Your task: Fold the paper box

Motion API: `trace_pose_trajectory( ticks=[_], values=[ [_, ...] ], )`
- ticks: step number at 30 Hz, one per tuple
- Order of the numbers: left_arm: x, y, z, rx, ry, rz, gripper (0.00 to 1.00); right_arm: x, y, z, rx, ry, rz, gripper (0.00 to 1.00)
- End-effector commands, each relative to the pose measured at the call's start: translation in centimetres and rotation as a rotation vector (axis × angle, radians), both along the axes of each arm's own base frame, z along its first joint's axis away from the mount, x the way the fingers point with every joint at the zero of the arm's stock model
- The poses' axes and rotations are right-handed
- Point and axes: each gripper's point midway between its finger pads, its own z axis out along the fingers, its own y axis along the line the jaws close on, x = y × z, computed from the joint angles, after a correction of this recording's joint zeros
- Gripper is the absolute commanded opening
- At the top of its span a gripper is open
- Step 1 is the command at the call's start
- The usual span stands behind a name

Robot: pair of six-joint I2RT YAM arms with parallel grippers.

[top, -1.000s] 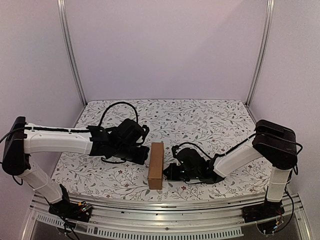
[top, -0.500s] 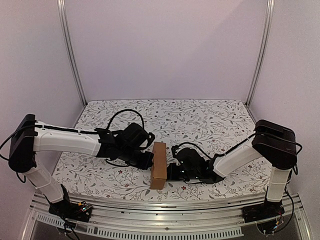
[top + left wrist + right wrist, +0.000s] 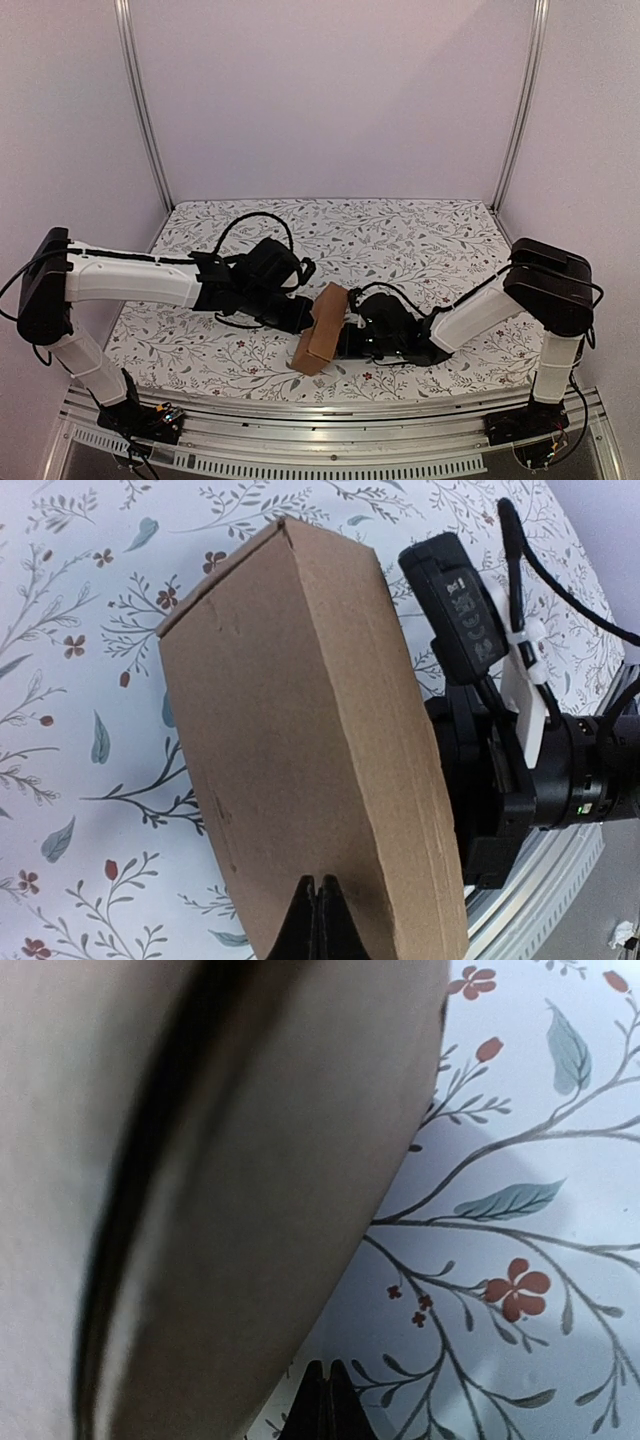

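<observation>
The paper box [image 3: 320, 328], a closed oblong brown carton, lies slanted on the floral table between my two arms, its far end turned to the right. My left gripper [image 3: 303, 321] is shut, and its tips [image 3: 320, 888] press against the box's broad left face [image 3: 300, 740]. My right gripper [image 3: 349, 340] is shut too and sits low on the table against the box's right side. In the right wrist view the box [image 3: 240, 1180] is a blurred brown mass filling the left, with the shut tips [image 3: 325, 1368] just below its edge. Neither gripper holds anything.
The floral tablecloth [image 3: 400, 240] runs back to the rear wall. A metal rail [image 3: 330, 420] lines the near edge close to the box's near end. Upright frame posts [image 3: 145, 110] stand at the back corners. The right arm's black wrist [image 3: 500, 730] crowds the box's right side.
The left gripper has pushed rightward into the box. The box has turned from lying straight to slanted, its far end swung right toward the right gripper, which barely moved.
</observation>
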Motion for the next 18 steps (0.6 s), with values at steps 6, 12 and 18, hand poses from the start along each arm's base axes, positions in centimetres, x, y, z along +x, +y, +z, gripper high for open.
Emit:
trace_pose_trajectory(
  ticks=[6, 12, 18],
  values=[
    [0.4, -1.6, 1.2, -0.033, -0.009, -0.018, 0.0, -0.3, -7.0, -3.5, -0.207, 0.005, -0.072, 0.0],
    [0.7, -1.6, 1.2, -0.012, -0.024, -0.021, 0.0, -0.5, -9.0, -2.5, -0.253, -0.024, -0.089, 0.0],
    [1.8, 0.1, 1.3, 0.054, -0.069, 0.017, 0.0, -0.7, -10.6, -1.8, -0.309, -0.054, -0.092, 0.01]
  ],
)
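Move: The paper box, on edge and leaning over to the right, stands between the two shut hands. Its middle is about 4 cm to the right hand's left, some 2 cm farther out and 3 cm above that low hand. From the left hand, the box's middle lies roughly 3 cm to the right, level fore and aft, and about 4 cm below. The right hand, still shut, draws about 7 cm right, low over the table, away from the leaning paper box. ##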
